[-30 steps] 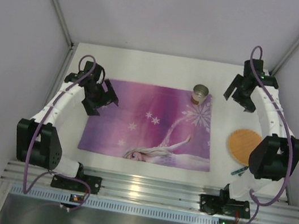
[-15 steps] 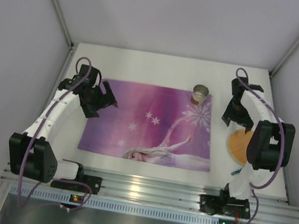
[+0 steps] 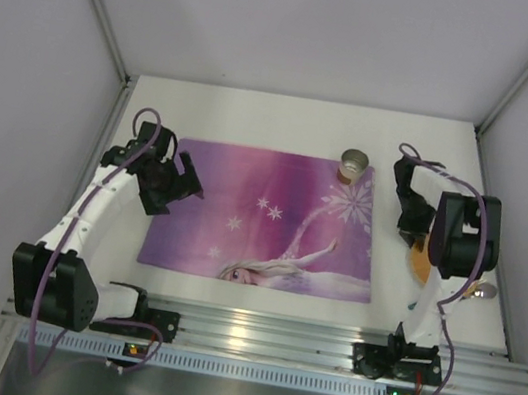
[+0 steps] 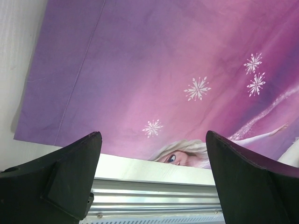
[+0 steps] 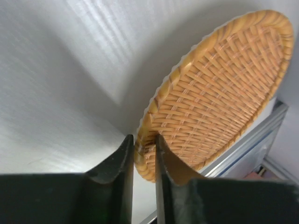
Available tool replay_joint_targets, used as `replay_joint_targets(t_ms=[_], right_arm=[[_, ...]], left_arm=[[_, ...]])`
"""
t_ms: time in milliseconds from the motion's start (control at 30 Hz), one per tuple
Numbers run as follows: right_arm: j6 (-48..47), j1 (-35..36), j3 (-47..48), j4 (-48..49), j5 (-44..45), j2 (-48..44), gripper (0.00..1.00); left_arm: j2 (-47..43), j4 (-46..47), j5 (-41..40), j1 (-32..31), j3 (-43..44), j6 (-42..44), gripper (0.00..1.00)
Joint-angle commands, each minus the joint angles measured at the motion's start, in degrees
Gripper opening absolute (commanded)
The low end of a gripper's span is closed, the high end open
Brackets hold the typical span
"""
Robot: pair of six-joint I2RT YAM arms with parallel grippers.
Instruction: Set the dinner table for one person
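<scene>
A round woven wicker plate [image 5: 219,88] lies on the white dinner table [image 3: 257,115] at the right, mostly hidden under my right arm in the top view, where only its edge [image 3: 418,256] shows. My right gripper [image 5: 144,140] is shut on the plate's far left rim, one finger on each side of it. The right gripper [image 3: 412,222] is just right of the purple printed placemat [image 3: 261,217]. A metal cup [image 3: 354,164] stands at the placemat's far right corner. My left gripper [image 4: 152,140] hangs wide open and holds nothing above the placemat's left part [image 4: 140,70].
A utensil with a shiny end [image 3: 483,290] lies near the table's right edge, partly hidden by my right arm. Grey walls close in the table on three sides. An aluminium rail [image 3: 261,334] runs along the near edge.
My right arm swung from the far right corner down to the wicker plate, and its jaws closed on the rim. My left arm shifted slightly and stayed open.
</scene>
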Motion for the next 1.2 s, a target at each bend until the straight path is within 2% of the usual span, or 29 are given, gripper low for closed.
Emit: replay_joint_targets(t_ms=[0,33,67,267,533,633,933,1033,1167], right_arm=[[0.77,0.25,-0.61,1.87,2.78,1.79,0.1],[0.77,0.25,-0.79,2.13,1.83,2.06,0.01],[0.69,0.34,-0.97,2.74,1.38,2.5,0.0],[-1.07,1.13,0.78,3.89,-1.96,0.58,0.0],[-0.72,4.55,11.51,-1.29,-6.79,-8.91,0.0],[0.24,7.54,11.87,-2.26,-8.81,-13.92,0.0],[8.94,20.37,2.9,-1.91,-11.8,-27.81,0.0],[9.47,23.54,4.65,-3.31,-10.32,-28.96,0.0],[9.21,27.49,13.24,-7.88,-4.97,-27.04,0.0]], left_arm=[[-1.72,-0.48,-1.28,-0.07,-0.18,1.52,0.98],[-1.46,-0.66,-1.72,-0.07,0.35,1.7,0.99],[-1.19,-1.01,-1.89,-0.07,0.61,1.7,0.99],[0.22,-1.1,-2.07,-0.07,1.58,1.87,0.98],[2.85,0.22,-0.58,-0.07,2.37,1.43,0.98],[3.55,0.48,-0.93,-0.07,3.16,1.7,0.98],[6.11,0.57,-0.4,-0.07,6.15,2.49,0.99],[6.72,0.57,-0.4,-0.07,6.59,2.75,0.99],[7.16,0.22,-0.14,-0.07,7.03,2.84,0.98]])
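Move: The wicker plate's rim is at the right gripper's half-closed fingers, its middle some 7 cm to the right and 4 cm back, about level in height. From that gripper the placemat's middle lies roughly 42 cm left and about level in depth, the cup about 21 cm left and 16 cm ahead, and the green-handled cutlery around 12 cm right and 12 cm back. From the left gripper the plate is about 68 cm right, level in depth, some 12 cm lower. Finish closing the right fingers on the wicker plate's near-left rim, easing a centimetre or so to the right as they pinch. Then lift the plate about 14 cm, swinging out forward a few centimetres and back again while sweeping some 17 cm left to the placemat's right edge; let the fingertips tip forward about 25 degrees and the hand turn slightly counter-clockwise. ##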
